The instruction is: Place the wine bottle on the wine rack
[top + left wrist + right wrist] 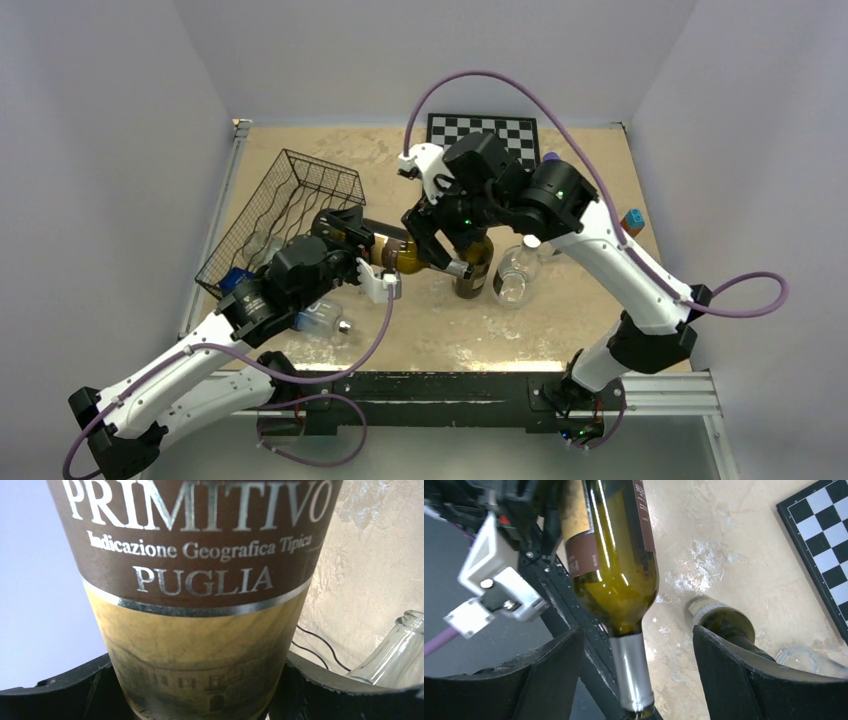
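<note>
The wine bottle (408,256), green glass with a brown and yellow label, hangs sideways above the table between the arms. My left gripper (352,238) is shut on its labelled body, and in the left wrist view the label (200,580) fills the frame with a black finger (65,690) pressed on each side. My right gripper (639,650) stands open around the silver-capped neck (631,672), with a gap at each finger. The wine rack (285,205), black wire, stands at the left, tilted, just behind my left gripper.
A dark bottle (475,268) and a clear bottle (515,275) stand upright under my right arm. Another clear bottle (322,318) lies by my left arm. A chessboard (483,132) lies at the back. A small orange and blue object (632,220) sits at the right.
</note>
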{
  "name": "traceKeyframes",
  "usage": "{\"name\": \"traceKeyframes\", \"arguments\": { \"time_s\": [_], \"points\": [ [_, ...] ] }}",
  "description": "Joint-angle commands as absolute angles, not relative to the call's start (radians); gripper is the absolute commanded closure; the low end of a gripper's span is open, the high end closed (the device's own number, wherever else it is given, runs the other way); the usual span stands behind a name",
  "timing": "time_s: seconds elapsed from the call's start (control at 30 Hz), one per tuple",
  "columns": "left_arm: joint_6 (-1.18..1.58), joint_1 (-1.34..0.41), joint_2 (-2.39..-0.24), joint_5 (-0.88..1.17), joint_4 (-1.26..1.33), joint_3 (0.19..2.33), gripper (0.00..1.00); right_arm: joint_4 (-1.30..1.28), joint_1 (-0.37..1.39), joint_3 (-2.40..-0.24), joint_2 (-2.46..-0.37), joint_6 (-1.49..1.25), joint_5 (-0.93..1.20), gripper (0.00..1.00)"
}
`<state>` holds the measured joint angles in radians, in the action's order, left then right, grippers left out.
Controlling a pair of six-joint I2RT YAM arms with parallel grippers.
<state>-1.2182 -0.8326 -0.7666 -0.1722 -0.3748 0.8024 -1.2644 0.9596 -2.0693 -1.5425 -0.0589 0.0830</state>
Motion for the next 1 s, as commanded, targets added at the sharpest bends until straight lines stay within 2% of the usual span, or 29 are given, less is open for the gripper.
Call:
{"name": "traceKeyframes", "arguments": {
  "time_s": [0.0,0.43,0.73,0.8,0.87,0.97],
  "points": [
    [-1.25,-0.833,-0.72,-0.19,-0.226,0.842,1.0,-1.26,0.999,-2.032,-1.552,-0.025,0.004,0.19],
    [-1.197,-0.833,-0.671,-0.183,-0.252,0.831,1.0,-1.118,1.035,-1.829,-1.514,-0.042,0.091,0.29],
    [-1.126,-0.833,-0.667,-0.192,-0.29,0.862,1.0,-1.087,1.045,-1.78,-1.502,-0.096,0.091,0.48],
    [-1.116,-0.833,-0.664,-0.189,-0.29,0.865,1.0,-1.073,1.05,-1.768,-1.494,-0.104,0.08,0.56],
    [-1.105,-0.833,-0.661,-0.189,-0.285,0.868,1.0,-1.067,1.054,-1.761,-1.491,-0.107,0.077,0.69],
    [-1.091,-0.833,-0.647,-0.189,-0.264,0.86,1.0,-1.071,1.056,-1.762,-1.493,-0.104,0.082,0.95]
  ]
}}
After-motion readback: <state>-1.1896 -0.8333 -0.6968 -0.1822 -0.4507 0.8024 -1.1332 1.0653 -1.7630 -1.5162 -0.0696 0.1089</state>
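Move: The neck of the brown wine bottle, which the left hand already holds by the body, lies about 8 cm below the open right hand, some 3 cm back and about level with it sideways. From the left hand, the neck is about 19 cm to the right, 7 cm back and roughly level. The second brown bottle stands some 10 cm ahead of the right hand, 7 cm to its right and 22 cm lower. The clear bottle is about 18 cm to that hand's right, 9 cm ahead and 26 cm lower. The wine bottle's neck, pointing to the right, is taken by the right hand, which comes down about 8 cm over it while easing left and back, then closes both fingers round the neck next to the shoulder. The left hand keeps hold of the body throughout, rising a little and sinking again as it drifts some 2 cm left and back. ##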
